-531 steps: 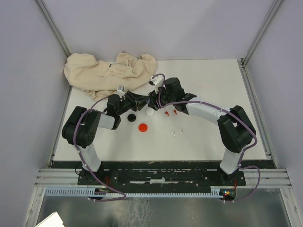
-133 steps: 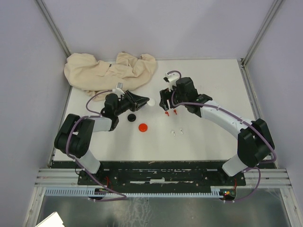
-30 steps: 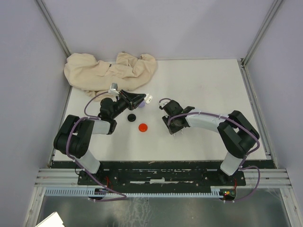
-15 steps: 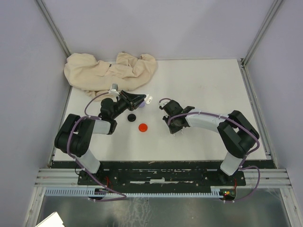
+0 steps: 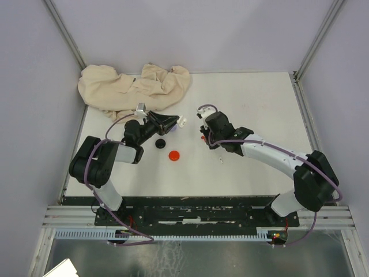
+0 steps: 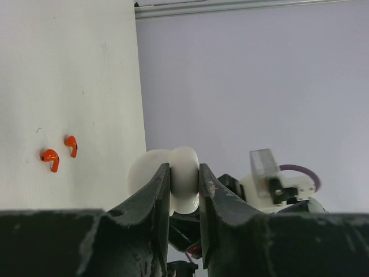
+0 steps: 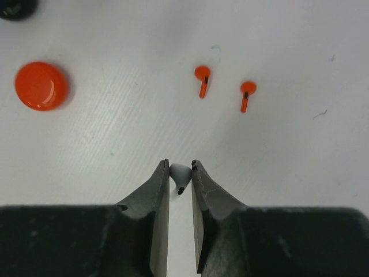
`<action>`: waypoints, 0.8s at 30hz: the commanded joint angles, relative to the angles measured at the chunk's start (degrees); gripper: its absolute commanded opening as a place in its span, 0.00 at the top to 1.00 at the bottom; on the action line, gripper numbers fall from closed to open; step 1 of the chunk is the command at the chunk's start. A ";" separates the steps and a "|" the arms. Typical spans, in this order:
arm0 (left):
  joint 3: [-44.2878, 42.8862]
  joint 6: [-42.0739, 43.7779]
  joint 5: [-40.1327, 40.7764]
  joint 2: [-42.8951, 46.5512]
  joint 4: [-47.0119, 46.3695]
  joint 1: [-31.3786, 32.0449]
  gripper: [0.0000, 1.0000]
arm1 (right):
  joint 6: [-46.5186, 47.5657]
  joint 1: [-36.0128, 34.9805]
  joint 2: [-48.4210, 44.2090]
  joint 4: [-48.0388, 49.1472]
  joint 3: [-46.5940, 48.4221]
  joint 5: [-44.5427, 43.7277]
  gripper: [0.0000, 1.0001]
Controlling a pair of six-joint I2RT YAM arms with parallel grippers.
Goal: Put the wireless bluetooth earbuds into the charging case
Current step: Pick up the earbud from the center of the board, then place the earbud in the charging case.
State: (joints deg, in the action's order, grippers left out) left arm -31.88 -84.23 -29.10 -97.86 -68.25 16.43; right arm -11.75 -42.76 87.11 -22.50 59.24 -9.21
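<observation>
My left gripper (image 5: pixel 177 122) (image 6: pixel 184 168) is shut on the white charging case (image 5: pixel 181 121) (image 6: pixel 185 158), which it holds off the table with its lid (image 6: pixel 144 172) swung open. A white earbud (image 7: pixel 180 172) is pinched between the fingertips of my right gripper (image 5: pixel 210 140) (image 7: pixel 180 166), well above the table and to the right of the case. Two red earbuds (image 7: pixel 202 78) (image 7: pixel 246 92) lie a little beyond those fingertips. Another white earbud (image 5: pixel 220 160) lies on the table below the right wrist.
A red disc (image 5: pixel 173 154) (image 7: pixel 41 85) and a black disc (image 5: pixel 159 142) sit between the two arms. A crumpled beige cloth (image 5: pixel 135 86) covers the back left corner. Grey walls enclose the white table (image 5: pixel 259 109).
My right gripper has shut on a white earbud, lifted it off the table and moved back toward the red earbuds. The left gripper and the case have risen a little.
</observation>
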 commanded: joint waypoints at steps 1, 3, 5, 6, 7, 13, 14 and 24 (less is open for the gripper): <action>-0.11 -4.07 -1.08 -0.37 -6.14 0.90 0.97 | 3.18 -0.37 -5.51 12.79 0.37 -2.08 0.98; 0.59 -4.72 -0.90 -0.40 -6.77 1.13 0.97 | 4.54 -0.37 -6.19 17.02 -0.27 -2.03 0.98; 1.11 -5.16 -0.87 -0.61 -7.48 1.24 0.97 | 5.96 -0.33 -5.91 19.59 0.05 -1.75 0.98; 1.19 -5.42 -0.99 -0.84 -7.88 1.28 0.97 | 6.63 -0.31 -5.64 20.32 0.50 -1.76 0.98; 1.19 -5.69 -1.17 -1.20 -8.17 1.32 0.97 | 7.29 -0.30 -5.32 21.14 0.95 -1.73 0.98; 0.62 -8.02 -2.40 -3.89 -10.92 1.71 0.97 | 11.07 -0.30 -6.34 38.46 -4.66 -0.01 0.98; 0.52 -8.32 -2.59 -4.31 -11.28 1.83 0.97 | 11.51 -0.33 -6.48 41.29 -5.60 0.33 0.98; -1.62 -9.53 -4.50 -5.98 -11.68 2.90 0.97 | 13.59 -0.31 -6.26 46.21 -6.12 5.86 0.98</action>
State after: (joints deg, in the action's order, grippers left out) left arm -31.22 -91.64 -31.64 -103.57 -75.59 18.85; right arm 0.38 -42.76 82.32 16.97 52.60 -6.72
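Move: The right gripper already holds the white earbud; the white case, held in the left gripper, is about 8 cm ahead of it, 9 cm to its left and 8 cm higher. From the left hand that earbud lies some 7 cm back, 11 cm right and 8 cm below. Around the right hand, on the board about 9 cm lower, are the two red earbuds, 5 cm ahead and 2 cm left, and 6 cm ahead and 1 cm right. The other white earbud is 3 cm back, 4 cm right. Keep the right fingers shut on the white earbud and carry it up about 11 cm, with some 6 cm forward and 5 cm to the left, towards the white case, swinging the fingertips up by about 30 degrees from their steep downward point. Meanwhile ease the left gripper, still holding the case, a little right, back and down to meet it. ##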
